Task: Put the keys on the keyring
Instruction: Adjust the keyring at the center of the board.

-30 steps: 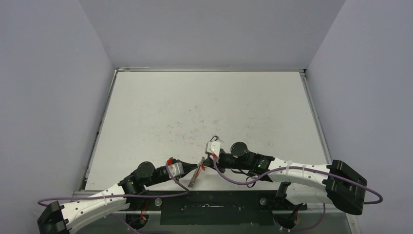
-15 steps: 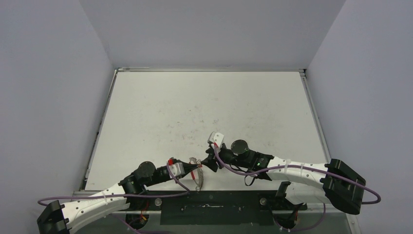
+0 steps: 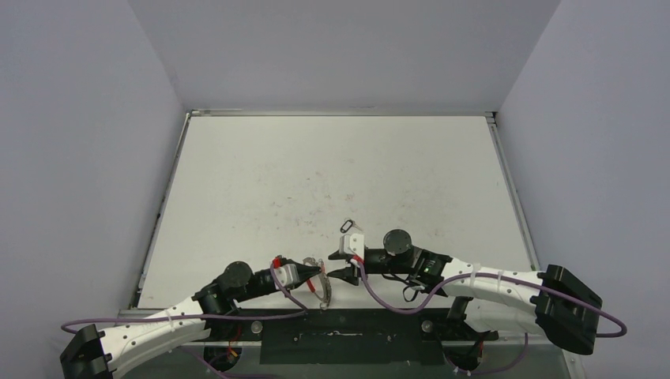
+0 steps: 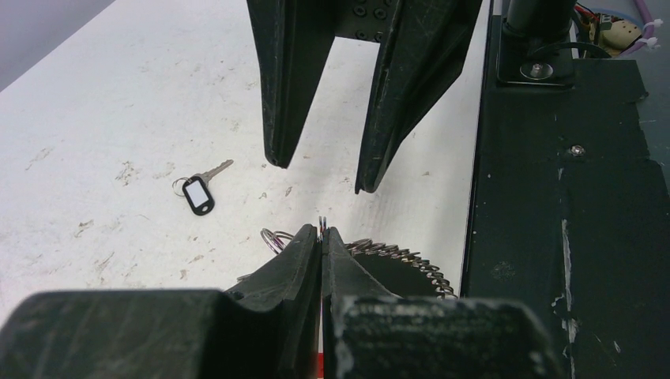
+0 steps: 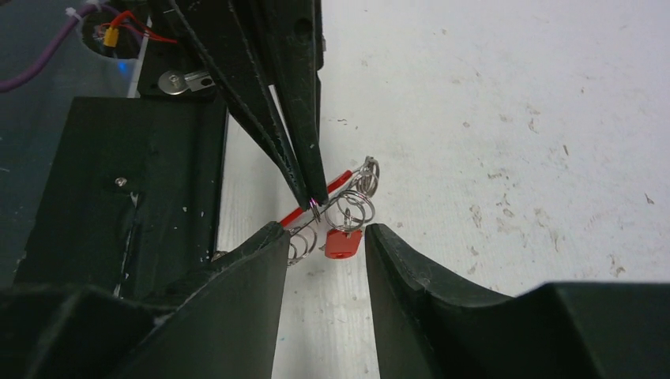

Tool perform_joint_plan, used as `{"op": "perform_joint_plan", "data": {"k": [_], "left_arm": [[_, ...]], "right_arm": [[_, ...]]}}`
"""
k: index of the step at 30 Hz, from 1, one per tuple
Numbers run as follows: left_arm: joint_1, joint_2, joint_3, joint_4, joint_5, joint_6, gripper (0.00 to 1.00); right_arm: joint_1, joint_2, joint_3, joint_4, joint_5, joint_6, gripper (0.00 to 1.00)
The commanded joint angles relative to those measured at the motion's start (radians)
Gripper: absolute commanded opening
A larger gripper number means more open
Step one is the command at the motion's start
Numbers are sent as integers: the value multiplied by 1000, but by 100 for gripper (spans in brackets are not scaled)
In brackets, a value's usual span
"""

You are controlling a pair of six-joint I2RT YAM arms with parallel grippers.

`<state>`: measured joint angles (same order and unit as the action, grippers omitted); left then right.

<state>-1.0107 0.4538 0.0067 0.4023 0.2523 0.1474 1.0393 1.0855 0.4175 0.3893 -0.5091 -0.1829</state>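
The keyring [image 3: 323, 289] is a thin ring with a red sleeve [image 5: 340, 180] and several small silver rings [image 4: 399, 257] strung on it. It hangs at the table's near edge, and my left gripper [image 4: 321, 231] is shut on its wire. A small red tag [image 5: 344, 243] dangles from one of the small rings [image 5: 357, 207]. My right gripper [image 5: 324, 234] faces the left one with its jaws open; the red tag lies just beyond its tips, untouched. One of the keys [image 4: 199, 192], with a dark oblong tag and short silver shaft, lies loose on the table [image 3: 346, 226], behind the right wrist.
The black base plate [image 4: 569, 197] runs along the near table edge right beside both grippers, also seen in the right wrist view [image 5: 118, 197]. The white tabletop [image 3: 332, 166] stretches away behind, bounded by grey walls.
My right gripper has opened and let go of the keyring, then drawn back slightly. The ring, earlier stretched slantwise between both grippers, now hangs from the left one alone.
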Motion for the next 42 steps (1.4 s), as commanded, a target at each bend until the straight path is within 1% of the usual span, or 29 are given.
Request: {"op": "perform_joint_plan", "data": {"k": [1, 9, 11, 13, 16, 19, 23, 26, 27, 29, 30, 32, 34, 36, 39, 42], "left_arm": [[0, -7, -33, 73, 30, 16, 0], [0, -10, -30, 79, 47, 18, 0], [0, -10, -30, 80, 47, 18, 0], [0, -10, -30, 82, 47, 18, 0], [0, -11, -32, 82, 48, 15, 0], [0, -11, -33, 82, 47, 14, 0], [0, -15, -33, 81, 43, 9, 0], [0, -21, -28, 77, 27, 0, 0], [-1, -26, -22, 59, 20, -3, 4], [0, -39, -13, 25, 0, -12, 23], [0, -47, 7, 5, -7, -15, 30], [0, -67, 32, -44, -23, -16, 41], [-1, -89, 53, -96, -41, -9, 46], [0, -109, 71, -152, -54, 6, 48], [-1, -126, 99, -233, -65, 33, 48], [0, -124, 128, -281, -67, 53, 45]], "right_arm": [[-3, 48, 18, 107, -115, -36, 39], [6, 157, 55, 174, -146, -25, 28], [6, 169, 56, 186, -143, -22, 23], [5, 172, 56, 202, -143, -18, 15], [7, 171, 56, 215, -136, -13, 9], [6, 168, 55, 213, -135, -14, 1], [5, 153, 62, 176, -128, -15, 0], [6, 126, 86, 67, -98, -29, 0], [6, 115, 98, 19, -86, -41, 0], [6, 90, 128, -86, -64, -68, 0], [6, 78, 145, -138, -56, -92, 0], [5, 59, 182, -248, -38, -122, 0], [7, 47, 223, -346, -28, -153, 0], [7, 44, 265, -445, -18, -180, 0], [9, 54, 329, -565, -7, -215, 0], [11, 90, 396, -666, 22, -224, 0]]}}
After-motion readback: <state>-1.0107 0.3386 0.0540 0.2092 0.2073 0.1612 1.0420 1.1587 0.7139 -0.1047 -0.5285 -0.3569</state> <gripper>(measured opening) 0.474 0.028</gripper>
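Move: The keyring, still hanging from the shut left fingers, has its middle about 3 cm below them, 2 cm back and 1 cm to the right. From the open right hand it lies about 2 cm to the left, 2 cm back and 4 cm down. The black-tagged key lies on the table, some 11 cm ahead of the right hand, 4 cm to its right and 13 cm down. The keyring, kept almost still by the left hand, is met by the right hand moving down about 3 cm, with a little left and back; its fingers shut on a ring near the middle of the arc. The left fingers then open about halfway and ease 1 cm left, letting go, while the right hand lifts some 3.5 cm, drifting right and forward and tipping its fingers about 10 degrees down. ##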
